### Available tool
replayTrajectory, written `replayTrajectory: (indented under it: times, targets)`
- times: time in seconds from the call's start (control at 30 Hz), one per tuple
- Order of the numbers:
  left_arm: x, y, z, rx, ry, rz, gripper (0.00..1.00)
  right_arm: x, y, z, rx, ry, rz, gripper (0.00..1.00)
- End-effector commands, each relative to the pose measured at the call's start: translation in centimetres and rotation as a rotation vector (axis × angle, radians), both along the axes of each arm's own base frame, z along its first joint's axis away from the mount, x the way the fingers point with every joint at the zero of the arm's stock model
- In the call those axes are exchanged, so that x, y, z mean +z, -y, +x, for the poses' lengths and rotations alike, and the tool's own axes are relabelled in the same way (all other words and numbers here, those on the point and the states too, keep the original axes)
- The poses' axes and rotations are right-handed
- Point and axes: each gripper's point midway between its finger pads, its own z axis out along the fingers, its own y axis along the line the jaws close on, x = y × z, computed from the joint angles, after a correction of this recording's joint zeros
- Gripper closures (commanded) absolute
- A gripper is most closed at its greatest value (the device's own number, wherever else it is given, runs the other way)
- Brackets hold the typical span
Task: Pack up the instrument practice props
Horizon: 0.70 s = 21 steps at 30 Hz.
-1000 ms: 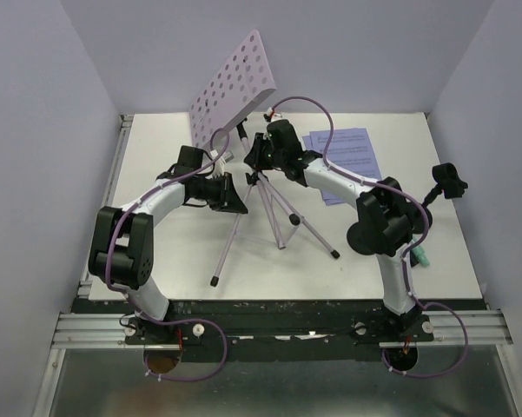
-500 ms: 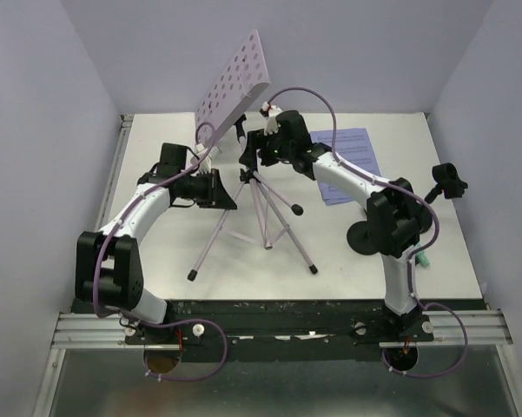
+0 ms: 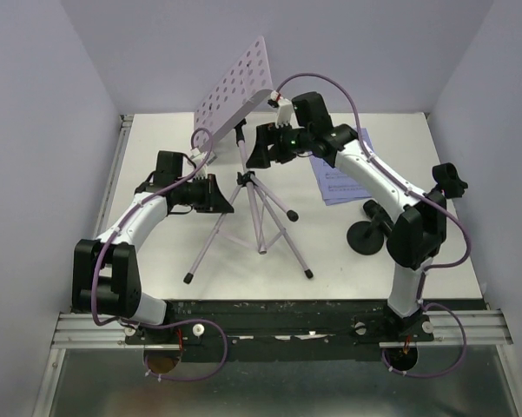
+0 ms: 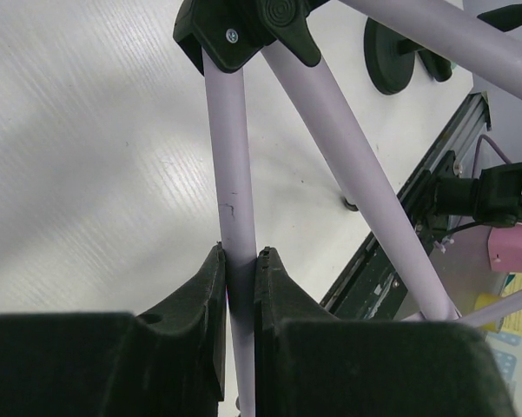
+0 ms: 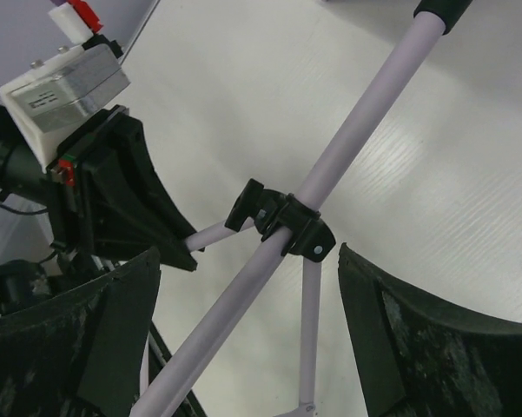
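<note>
The pale lilac tripod (image 3: pixel 261 208) stands mid-table on spread legs, its lilac perforated plate (image 3: pixel 234 87) tilted at the top. My left gripper (image 3: pixel 219 195) (image 4: pixel 241 257) is shut on one tripod leg (image 4: pixel 230 156) just below the black hub (image 4: pixel 243 26). My right gripper (image 3: pixel 255 151) (image 5: pixel 247 256) is open, its fingers (image 5: pixel 408 339) wide on either side of the pole (image 5: pixel 226 317) near a black collar (image 5: pixel 287 221), not touching it. Pale blue sheet-music pages (image 3: pixel 347 165) lie at the back right. One black round-based clip holder (image 3: pixel 369 236) stands right of the tripod, another (image 3: pixel 447 181) at the right wall.
Lilac walls close in the table (image 3: pixel 165 252) on the left, back and right. A metal rail (image 3: pixel 269 326) with both arm bases runs along the near edge. The right arm (image 3: pixel 391 191) reaches over the sheet music and the nearer clip holder.
My right gripper has opened and let go of the pole, and its arm has stretched farther back. The tripod has swung more upright and shifted left with my left gripper still on its leg.
</note>
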Motion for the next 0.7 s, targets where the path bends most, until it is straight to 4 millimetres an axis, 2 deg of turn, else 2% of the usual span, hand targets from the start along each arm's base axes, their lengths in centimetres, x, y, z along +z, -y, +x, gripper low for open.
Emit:
replayTrajectory:
  times: [0.0, 0.17, 0.27, 0.43, 0.57, 0.63, 0.67]
  targets:
    - [4.5, 1.1, 2.6, -0.052, 0.285, -0.048, 1.0, 1.8, 1.6, -4.6, 0.122, -0.129, -0.015, 0.12]
    - [4.8, 1.3, 2.4, -0.04, 0.304, -0.028, 1.0, 2.5, 2.9, -8.1, 0.155, -0.177, -0.003, 0.14]
    - [4.4, 1.3, 2.2, -0.042, 0.31, -0.008, 1.0, 2.8, 3.6, -9.9, 0.168, -0.191, 0.001, 0.15]
    - [4.4, 1.4, 2.4, -0.032, 0.321, 0.002, 1.0, 2.1, 3.7, -12.0, 0.2, -0.222, -0.004, 0.22]
    - [5.1, 1.4, 2.7, -0.024, 0.327, -0.005, 1.0, 0.4, 3.1, -12.9, 0.221, -0.281, -0.024, 0.34]
    - [5.3, 1.5, 2.7, -0.02, 0.324, -0.014, 1.0, -0.1, 2.7, -13.0, 0.231, -0.308, -0.022, 0.46]
    - [5.4, 1.6, 2.7, -0.02, 0.319, -0.021, 1.0, -0.3, 2.5, -13.0, 0.231, -0.318, -0.024, 0.54]
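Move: The raised leg of the tipped music stand is the right hand's aim: its middle lies some 12 cm back and 4 cm to the right, near hand height. The stand's hub is about 2 cm back, 4 cm left and 6 cm below that hand; the leg in the left gripper is roughly 9 cm back, 9 cm left and 9 cm lower. From the left hand the raised leg's middle is around 11 cm right, 2 cm back and 9 cm above. Back towards the robot, with a slight drift right, the right hand travels about 12 cm from beside the hub along the raised leg, rising a little and then easing down. Its wrist turns some 15 degrees, partly counter-clockwise, while the wide-open fingers come astride the tube and close by about a third. The left hand stays put, still pinching its leg. ##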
